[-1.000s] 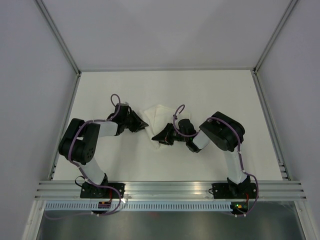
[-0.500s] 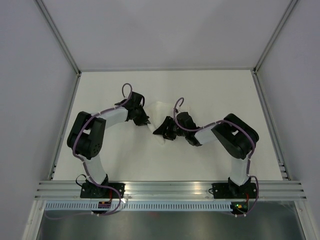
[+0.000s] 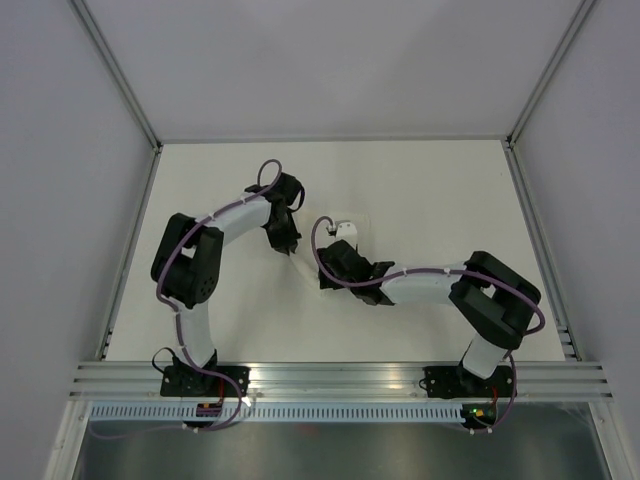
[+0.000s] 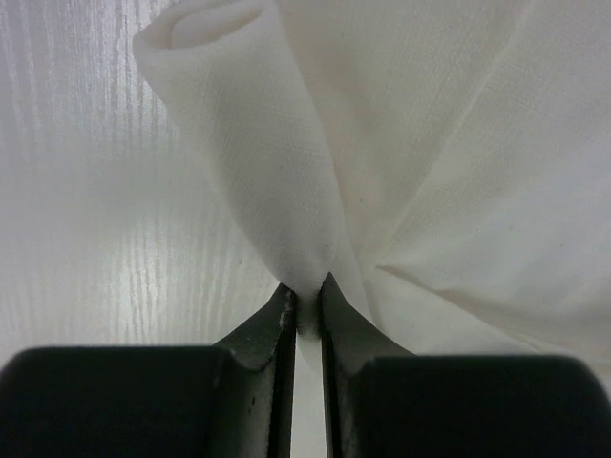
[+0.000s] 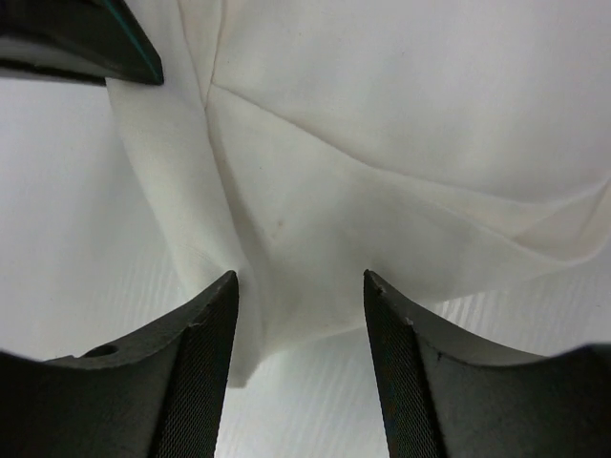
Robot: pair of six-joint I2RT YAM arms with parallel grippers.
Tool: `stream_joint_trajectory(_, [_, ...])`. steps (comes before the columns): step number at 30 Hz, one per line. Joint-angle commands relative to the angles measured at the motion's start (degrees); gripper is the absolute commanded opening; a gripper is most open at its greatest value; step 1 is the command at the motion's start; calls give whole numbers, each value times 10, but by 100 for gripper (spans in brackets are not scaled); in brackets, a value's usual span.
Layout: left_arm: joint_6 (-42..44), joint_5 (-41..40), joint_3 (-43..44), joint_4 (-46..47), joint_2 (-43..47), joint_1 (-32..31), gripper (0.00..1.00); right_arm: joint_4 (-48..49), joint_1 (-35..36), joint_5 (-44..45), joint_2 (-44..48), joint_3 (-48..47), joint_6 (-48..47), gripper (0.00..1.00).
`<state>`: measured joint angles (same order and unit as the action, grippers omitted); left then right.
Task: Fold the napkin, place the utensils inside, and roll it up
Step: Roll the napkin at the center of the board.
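Note:
The white napkin (image 4: 430, 143) lies crumpled on the white table, with one edge curled into a loose tube (image 4: 215, 29). My left gripper (image 4: 304, 286) is shut on a narrow pinched fold of it. My right gripper (image 5: 299, 281) stands open, with the napkin's (image 5: 382, 143) near edge lying between its fingers and untouched by them. In the top view the left gripper (image 3: 290, 243) and right gripper (image 3: 328, 275) face each other closely mid-table, hiding most of the cloth. A dark wedge with a teal edge (image 5: 86, 43) meets the napkin's far fold; it is my left gripper's jaw.
The white table (image 3: 430, 190) is walled by grey panels at the back and both sides. An aluminium rail (image 3: 340, 375) runs along the near edge by the arm bases. Purple cables loop over both wrists.
The left arm has swung right and toward the back and shut on a napkin fold. The right arm has stretched left, and its jaws have opened off the cloth.

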<state>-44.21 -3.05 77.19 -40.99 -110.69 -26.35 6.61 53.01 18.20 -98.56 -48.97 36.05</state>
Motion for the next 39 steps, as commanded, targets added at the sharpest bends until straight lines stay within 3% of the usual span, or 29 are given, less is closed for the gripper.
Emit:
stream_joint_trajectory(1, [51, -21, 43, -103, -27, 0, 2, -35, 25, 111, 41, -13, -83, 61])
stream_joint_trajectory(8, [76, -48, 87, -168, -65, -6, 2, -31, 102, 157, 45, -53, -124, 62])
stream_joint_trajectory(17, [77, -80, 111, -218, -75, -18, 2, -84, 189, 235, -87, -192, -155, 62])
stream_joint_trajectory(27, [77, -78, 121, -226, -85, -27, 2, -134, 209, 297, -190, -271, -141, 60])
stream_joint_trajectory(33, [77, -78, 122, -226, -87, -27, 2, -135, 214, 323, -207, -278, -145, 55])
stream_joint_trajectory(39, [76, -78, 124, -226, -86, -27, 2, -157, 234, 353, -229, -319, -165, 57])
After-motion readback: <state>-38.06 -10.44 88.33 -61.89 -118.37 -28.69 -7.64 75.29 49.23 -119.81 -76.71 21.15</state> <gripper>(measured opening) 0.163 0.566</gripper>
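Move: The napkin roll's near end lies about 2 cm back and 2 cm to the left of the open right hand, some 2 cm below it. The left hand already pinches the roll farther out; from there the near end is about 10 cm back, 7 cm right and 1 cm lower. The napkin's flat part spreads about 8 cm ahead and 2 cm to the right of the right hand, level with it to the left hand's right by some 10 cm. The napkin roll stays pinched in the left fingers, which carry it back and left about 4.5 cm, tips swinging left and back as the wrist turns slightly clockwise, then hold. The open right hand arcs up and some 10 cm left, drawing back a little, then sinks to nearly its starting height with its fingers straddling the roll's near end, left side rolling down. ##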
